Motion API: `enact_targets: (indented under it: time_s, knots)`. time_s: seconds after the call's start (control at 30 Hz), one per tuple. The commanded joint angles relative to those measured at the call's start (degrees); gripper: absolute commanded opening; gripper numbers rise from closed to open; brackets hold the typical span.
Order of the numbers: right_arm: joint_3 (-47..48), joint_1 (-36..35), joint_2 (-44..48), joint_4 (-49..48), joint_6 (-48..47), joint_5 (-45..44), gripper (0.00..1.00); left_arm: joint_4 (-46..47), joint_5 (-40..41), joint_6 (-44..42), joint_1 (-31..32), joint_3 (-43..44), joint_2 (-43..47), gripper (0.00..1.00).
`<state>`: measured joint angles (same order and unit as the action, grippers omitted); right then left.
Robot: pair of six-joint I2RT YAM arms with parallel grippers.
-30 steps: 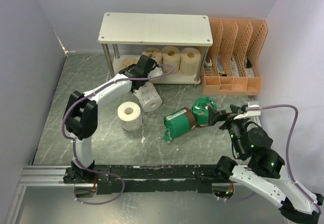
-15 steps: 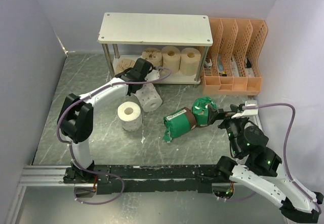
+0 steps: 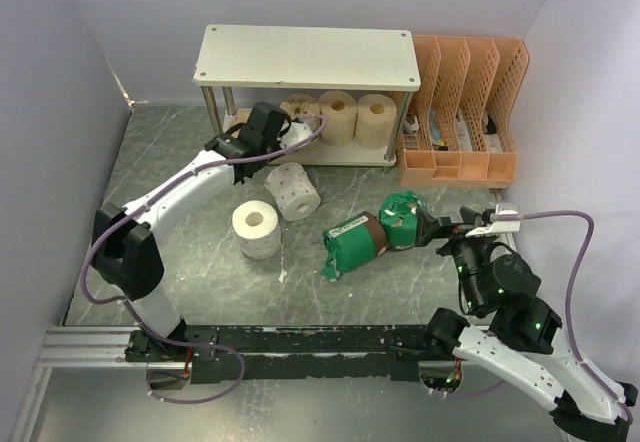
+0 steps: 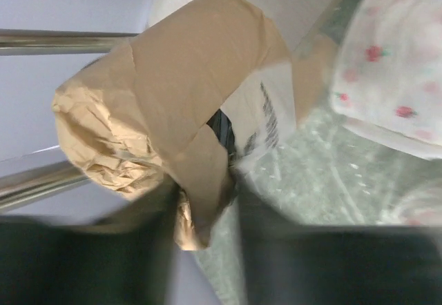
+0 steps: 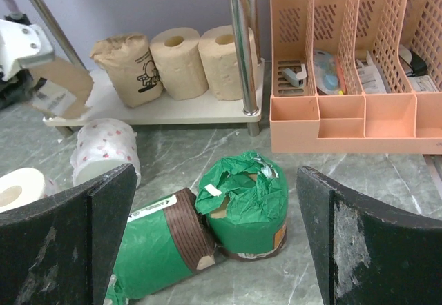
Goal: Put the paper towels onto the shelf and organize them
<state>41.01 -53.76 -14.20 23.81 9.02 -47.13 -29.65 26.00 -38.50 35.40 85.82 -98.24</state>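
My left gripper is opening at the paper flap of a tan wrapped paper towel roll with a printed label, at the left end of the shelf's lower board. Three tan rolls stand on that board. On the table are a plain white roll, a flower-printed white roll, a green roll lying down and an upright green roll. My right gripper hangs open just before the upright green roll, touching nothing.
An orange perforated file rack with small items stands right of the shelf. Silver shelf legs stand at the board's corners. Purple walls close in the left, back and right sides.
My left arm has stretched out and risen slightly, with the tan labelled roll still at the lower shelf's left end. The right arm has barely moved.
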Motion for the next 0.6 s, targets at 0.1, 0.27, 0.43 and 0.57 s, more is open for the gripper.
enact_targets:
  time_s: [0.1, 0.27, 0.43, 0.57]
  knots:
    - [-0.32, -0.25, 1.95, -0.74, -0.09, 0.55, 1.00, -15.69, -30.26, 9.78, -1.94, 7.82, 11.36, 0.93]
    - [-0.51, -0.24, 0.12, -0.91, -0.40, 0.60, 1.00, -22.08, -43.99, 9.87, -2.26, 3.17, 18.43, 0.93]
    - [-0.92, -0.26, 0.64, -1.70, -0.58, -0.65, 1.00, -19.60, -44.17, 10.72, -2.33, -5.54, 25.89, 0.93]
    - [-1.27, -0.21, 0.83, -2.19, -0.78, -1.46, 1.00, -22.53, -46.38, 11.03, -4.90, -8.86, 31.44, 0.93]
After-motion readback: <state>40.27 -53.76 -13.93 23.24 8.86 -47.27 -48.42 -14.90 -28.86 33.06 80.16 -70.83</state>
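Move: The left gripper still pinches the wrapper of the plain brown paper roll, whose middle is roughly 5 cm to the right, 2 cm ahead and 3 cm lower. The empty left end of the lower shelf is about 10 cm ahead, 4 cm right and 10 cm below. The floral roll lies some 14 cm right and 5 cm back, the white roll 6 cm right and 15 cm back, both about 12 cm down. From the right hand the brown roll is roughly 41 cm left, 27 cm ahead and 13 cm below. Open the left gripper wide to let go of the brown roll's wrapper, and pull back from the shelf about 16 cm towards the white roll. Rise roughly 9 cm on the way, then sink back a little, while the wrist swings some 35 degrees so that the open fingers point down and to the right. ##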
